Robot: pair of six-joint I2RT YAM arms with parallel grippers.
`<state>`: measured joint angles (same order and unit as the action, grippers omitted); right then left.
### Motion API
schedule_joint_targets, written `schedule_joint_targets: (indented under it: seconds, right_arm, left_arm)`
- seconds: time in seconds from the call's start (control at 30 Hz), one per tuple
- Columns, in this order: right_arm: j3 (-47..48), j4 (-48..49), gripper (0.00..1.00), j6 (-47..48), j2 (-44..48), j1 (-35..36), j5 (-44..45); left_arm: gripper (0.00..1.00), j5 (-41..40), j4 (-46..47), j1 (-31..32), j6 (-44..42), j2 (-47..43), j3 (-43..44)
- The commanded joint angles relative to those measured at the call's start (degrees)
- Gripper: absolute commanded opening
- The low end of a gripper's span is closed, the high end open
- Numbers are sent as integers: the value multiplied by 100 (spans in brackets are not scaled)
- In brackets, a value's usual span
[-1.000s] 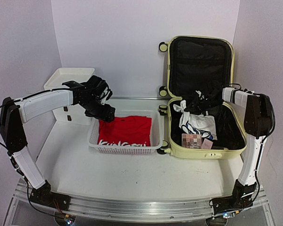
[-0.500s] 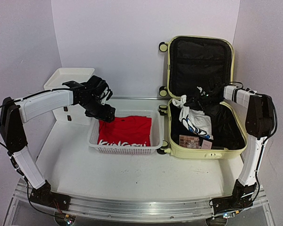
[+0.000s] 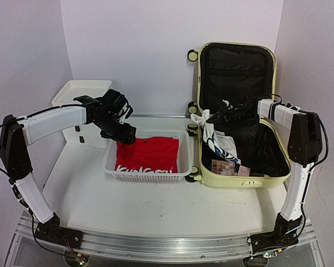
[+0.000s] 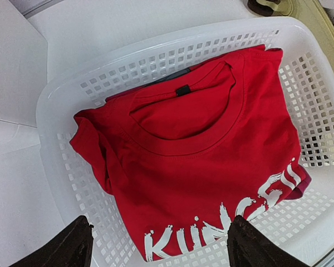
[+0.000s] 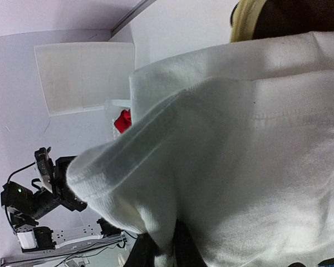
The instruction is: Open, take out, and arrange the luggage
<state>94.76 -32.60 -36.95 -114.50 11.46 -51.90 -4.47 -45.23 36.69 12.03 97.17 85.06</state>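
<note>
The pale yellow luggage (image 3: 267, 178) lies open at the right, its lid (image 3: 236, 72) upright against the back wall. My right gripper (image 3: 220, 118) is shut on a white printed garment (image 3: 214, 139) and holds it up over the luggage's left rim. In the right wrist view the white garment (image 5: 239, 167) fills about half the frame, mostly at the right, pinched between the fingers of the right gripper (image 5: 167, 250). My left gripper (image 3: 122, 132) hangs open over the back left of the white basket (image 3: 147, 177). Nothing lies between the fingers of the left gripper (image 4: 158, 233), and the red T-shirt (image 4: 195, 156) lies below in the basket (image 4: 72, 100).
A white drawer box (image 3: 80, 94) stands at the back left behind the left arm. A small patterned box (image 3: 222, 167) and a pink item (image 3: 244, 170) lie in the luggage's front part. The basket sits right beside the luggage's left wheels (image 3: 192, 129).
My right gripper has lifted the white garment out of the middle of the luggage and carried it left, over the left rim. The left arm has not moved.
</note>
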Motion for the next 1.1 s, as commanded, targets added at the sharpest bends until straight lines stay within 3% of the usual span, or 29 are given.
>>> schedule_joint_targets:
  seconds: [0.0,0.53,0.87,1.07]
  right_arm:
    - [248,461,0,-503,557,445,-278]
    - [442,1611,0,-2081,188,1976,910]
    - [925,1883,0,-2251,-649,3068,2087]
    - [1344,2254,0,-2248,-1334,3548,2936]
  left_arm:
    - [84,0,-18,-21,71,-221,169]
    - [84,-482,-160,-21,452,-1288,119]
    - [84,-887,-142,-21,438,-2067,-262]
    - [83,-633,-125,-21,376,-2576,-531]
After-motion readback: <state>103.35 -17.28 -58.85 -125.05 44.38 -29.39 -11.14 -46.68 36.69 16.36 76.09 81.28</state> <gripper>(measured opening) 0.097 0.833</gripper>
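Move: The right gripper already has the white shirt pinched. From it, the basket with the red shirt lies about 26 cm left, 8 cm back and 14 cm below. The makeup palette is about 12 cm back, 6 cm right and 13 cm below; the suitcase's lower shell centres some 16 cm right, 7 cm back and 13 cm below. From the left hand, the basket is about 9 cm right, 2 cm ahead and 14 cm below. Keep the right gripper shut on the white shirt and sweep it left about 25 cm, easing back some 9 cm, out of the suitcase side and over the basket; travel nearly level first, then sink about 5 cm at the end. Meanwhile raise the open left gripper clear of the basket, about 11 cm up and a little left and back, tilting its fingers up some 15 degrees. ##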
